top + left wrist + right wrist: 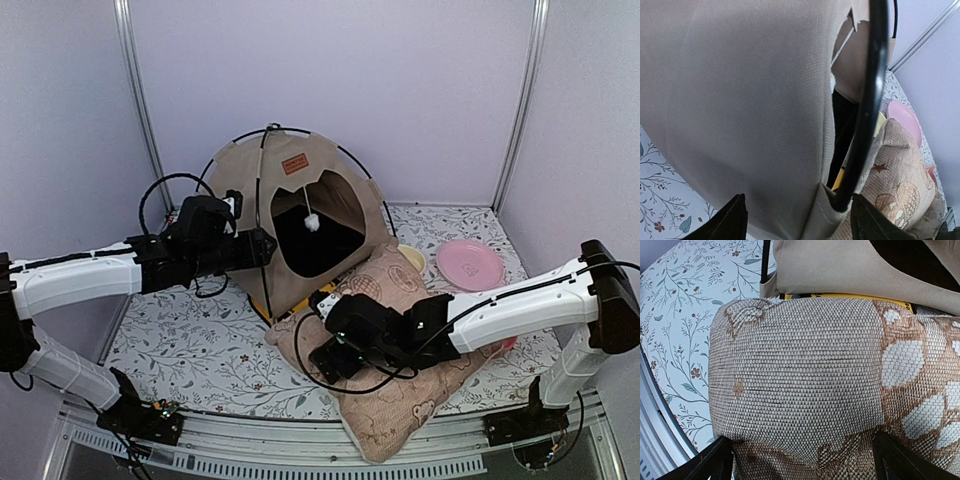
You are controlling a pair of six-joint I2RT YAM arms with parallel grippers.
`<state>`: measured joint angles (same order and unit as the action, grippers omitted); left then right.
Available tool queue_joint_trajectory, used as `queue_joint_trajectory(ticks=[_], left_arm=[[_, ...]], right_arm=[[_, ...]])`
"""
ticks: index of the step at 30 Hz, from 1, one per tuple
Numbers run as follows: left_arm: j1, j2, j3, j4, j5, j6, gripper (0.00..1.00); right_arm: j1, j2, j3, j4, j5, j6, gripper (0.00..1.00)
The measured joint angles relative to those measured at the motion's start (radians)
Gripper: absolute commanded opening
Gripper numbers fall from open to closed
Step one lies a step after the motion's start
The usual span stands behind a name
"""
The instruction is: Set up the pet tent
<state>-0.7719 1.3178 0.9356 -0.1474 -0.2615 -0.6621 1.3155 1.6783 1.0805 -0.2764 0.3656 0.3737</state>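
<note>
The tan pet tent [300, 200] stands upright at the back middle of the table, its dark doorway facing front and a white pompom [311, 222] hanging in it. Black poles [262, 230] arch over it. My left gripper [262, 248] is at the tent's front left corner. In the left wrist view the tent wall [740, 100] and the pole's lower end [867, 100] lie between the spread fingers of that gripper [802, 222], which is open. My right gripper [320, 335] is open astride a corner of the patterned cushion [800, 380].
The cushion [400, 400] lies in front of the tent, reaching the table's near edge. A yellow tray [850, 296] shows under the tent's front edge. A pink plate [469, 263] sits at the right back. Frame posts and walls stand behind.
</note>
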Motion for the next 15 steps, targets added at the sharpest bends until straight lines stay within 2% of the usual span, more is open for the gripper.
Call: queue_joint_trajectory(ticks=[3, 6, 9, 15], left_arm=[[0.013, 0.019, 0.0, 0.016, 0.009, 0.009, 0.58], [0.015, 0.035, 0.0, 0.027, 0.01, 0.024, 0.45], [0.017, 0.049, 0.0, 0.032, 0.01, 0.034, 0.34], [0.02, 0.052, 0.0, 0.032, 0.009, 0.073, 0.13]], right_arm=[[0.0, 0.021, 0.009, 0.001, 0.0, 0.001, 1.0], [0.0, 0.042, 0.014, 0.005, 0.0, 0.005, 0.9], [0.0, 0.055, 0.016, 0.009, -0.001, 0.009, 0.66], [-0.014, 0.069, 0.04, 0.004, -0.013, 0.013, 0.06]])
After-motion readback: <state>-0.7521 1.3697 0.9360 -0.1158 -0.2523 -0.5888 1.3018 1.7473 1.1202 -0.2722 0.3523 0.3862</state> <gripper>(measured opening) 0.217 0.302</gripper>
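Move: The left hand's open fingers already straddle the tent pole and cloth at the tent's left front, the grip spot about 2 cm lower and 1 cm ahead; the white pompom hangs some 9 cm to its right and 4 cm farther out. The right hand is over the cushion, with the fold it will grip about 2 cm below and 1 cm ahead. From there the tent's left front foot lies roughly 12 cm ahead, 10 cm left and 6 cm lower. The right hand, wide open, sinks about 1.5 cm into the cushion while edging about 1 cm left, then its fingers close most of the way in the second half, gathering the cloth between them to pinch a fold. At the same time the left hand eases about 1.5 cm down and 1 cm forward along the tent's left front and closes around the pole and its cloth, steadying there with barely any wrist turn. ##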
